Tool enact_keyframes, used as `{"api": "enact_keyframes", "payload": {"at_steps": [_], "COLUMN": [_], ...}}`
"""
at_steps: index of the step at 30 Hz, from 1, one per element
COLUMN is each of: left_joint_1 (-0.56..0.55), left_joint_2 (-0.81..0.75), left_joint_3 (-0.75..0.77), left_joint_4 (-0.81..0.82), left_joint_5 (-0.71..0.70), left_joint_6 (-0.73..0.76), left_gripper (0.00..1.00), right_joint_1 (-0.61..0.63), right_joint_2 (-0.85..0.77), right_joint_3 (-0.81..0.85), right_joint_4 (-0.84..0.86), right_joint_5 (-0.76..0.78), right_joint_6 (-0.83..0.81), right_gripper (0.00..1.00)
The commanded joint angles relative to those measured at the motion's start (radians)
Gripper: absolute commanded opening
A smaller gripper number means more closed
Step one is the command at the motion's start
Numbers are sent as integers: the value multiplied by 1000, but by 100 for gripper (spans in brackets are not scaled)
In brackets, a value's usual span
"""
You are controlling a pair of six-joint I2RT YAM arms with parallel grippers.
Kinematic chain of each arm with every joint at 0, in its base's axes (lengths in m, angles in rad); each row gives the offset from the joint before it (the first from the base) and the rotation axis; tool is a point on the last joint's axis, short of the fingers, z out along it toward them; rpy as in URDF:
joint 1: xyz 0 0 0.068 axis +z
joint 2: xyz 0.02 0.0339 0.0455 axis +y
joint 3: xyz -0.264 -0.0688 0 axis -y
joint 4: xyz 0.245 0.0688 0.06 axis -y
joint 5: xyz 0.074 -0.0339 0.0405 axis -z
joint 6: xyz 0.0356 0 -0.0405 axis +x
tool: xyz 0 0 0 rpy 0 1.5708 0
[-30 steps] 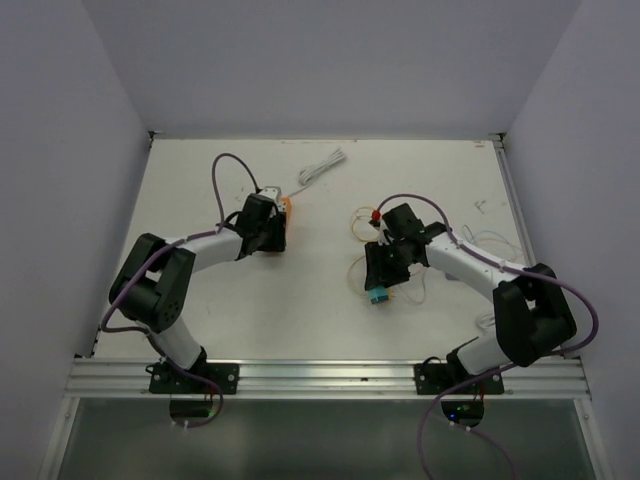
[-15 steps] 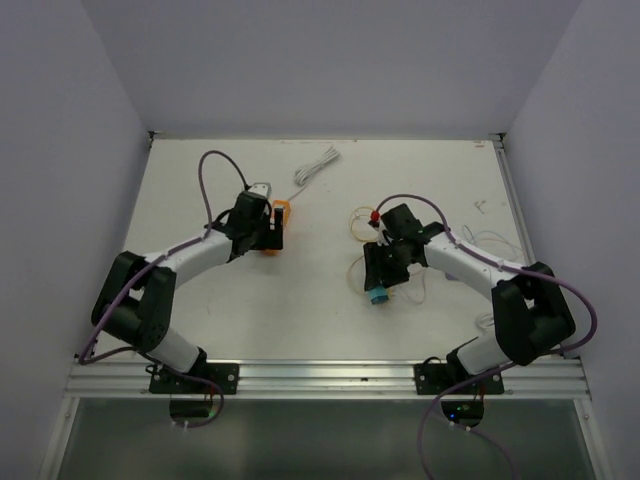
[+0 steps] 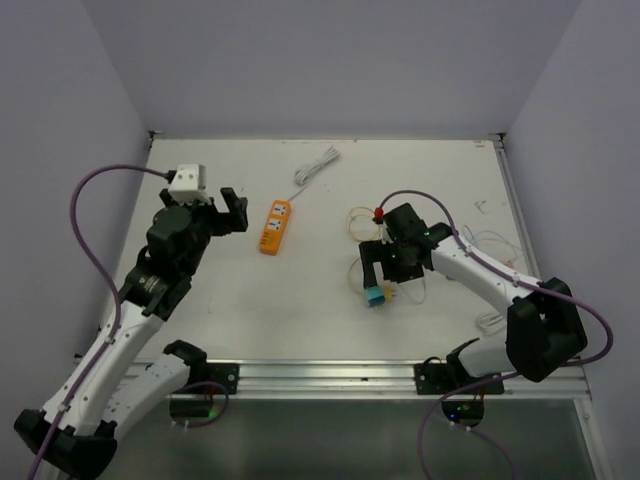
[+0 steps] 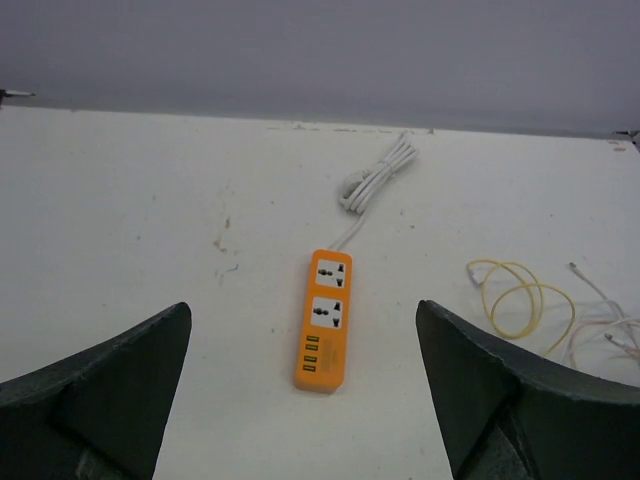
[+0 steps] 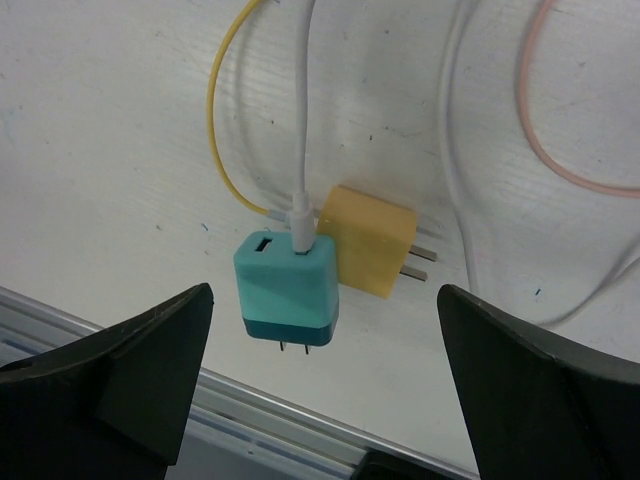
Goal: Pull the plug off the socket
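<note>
The orange power strip (image 3: 275,227) lies flat on the white table, and both of its sockets (image 4: 330,292) are empty. Its white cord (image 4: 375,175) is coiled behind it. My left gripper (image 3: 218,212) is open and empty, raised to the left of the strip. In the left wrist view the strip (image 4: 325,318) lies ahead of this gripper (image 4: 303,400). A teal plug (image 5: 287,290) with a white cable in its USB port lies beside a yellow plug (image 5: 372,240). My right gripper (image 5: 325,400) is open above them, touching neither. The teal plug (image 3: 376,296) also shows in the top view below the right gripper (image 3: 385,272).
Loose yellow (image 4: 515,300), white and pink (image 5: 560,120) cables lie around the right arm. The metal rail of the table's near edge (image 5: 300,430) runs just past the plugs. Grey walls close the table at the back and sides.
My left arm has drawn back to the left and risen off the power strip, which now lies uncovered. The right gripper and the teal plug have barely moved.
</note>
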Motion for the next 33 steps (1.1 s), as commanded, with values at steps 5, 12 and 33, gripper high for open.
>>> {"api": "enact_keyframes", "payload": {"at_steps": [5,12,33], "left_joint_1": [8,8,8], "left_joint_2": [-235,-247,-224], "left_joint_3": [-177,-211,-217], "left_joint_4": [-29,-8,10], "left_joint_5": [-164,-181,-180], "left_joint_6": [125,131,132], "left_gripper": [99,99,97], "right_joint_1": [27,44,159], "right_joint_2": [-27,19,411], "right_joint_3": [-19,-59,244], "right_joint_4": [-74,-18,167], "right_joint_5": [26,14,138], "right_joint_6": [-2,27,9], "right_gripper": [99,99,58]}}
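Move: The yellow plug lies about 2 cm back and 2 cm to the right of the open right hand, some 6 cm below it. The teal plug sits close against it, roughly 3 cm back and 1 cm left of the hand at the same height; a loose yellow cable coil lies about 13 cm ahead and 3 cm left. From the raised left hand the yellow plug is some 30 cm right, 10 cm back and 28 cm down. The right hand draws back about 3 cm, sinks roughly 6 cm beside the two plugs, then eases forward and left while tilting some 15 degrees and closing from wide open to a little over half, its fingertips coming up to the yellow plug's cord and prong sides. The empty, open left hand swings about 5 cm left and some 4 cm back and down, away from the power strip, then holds there. ##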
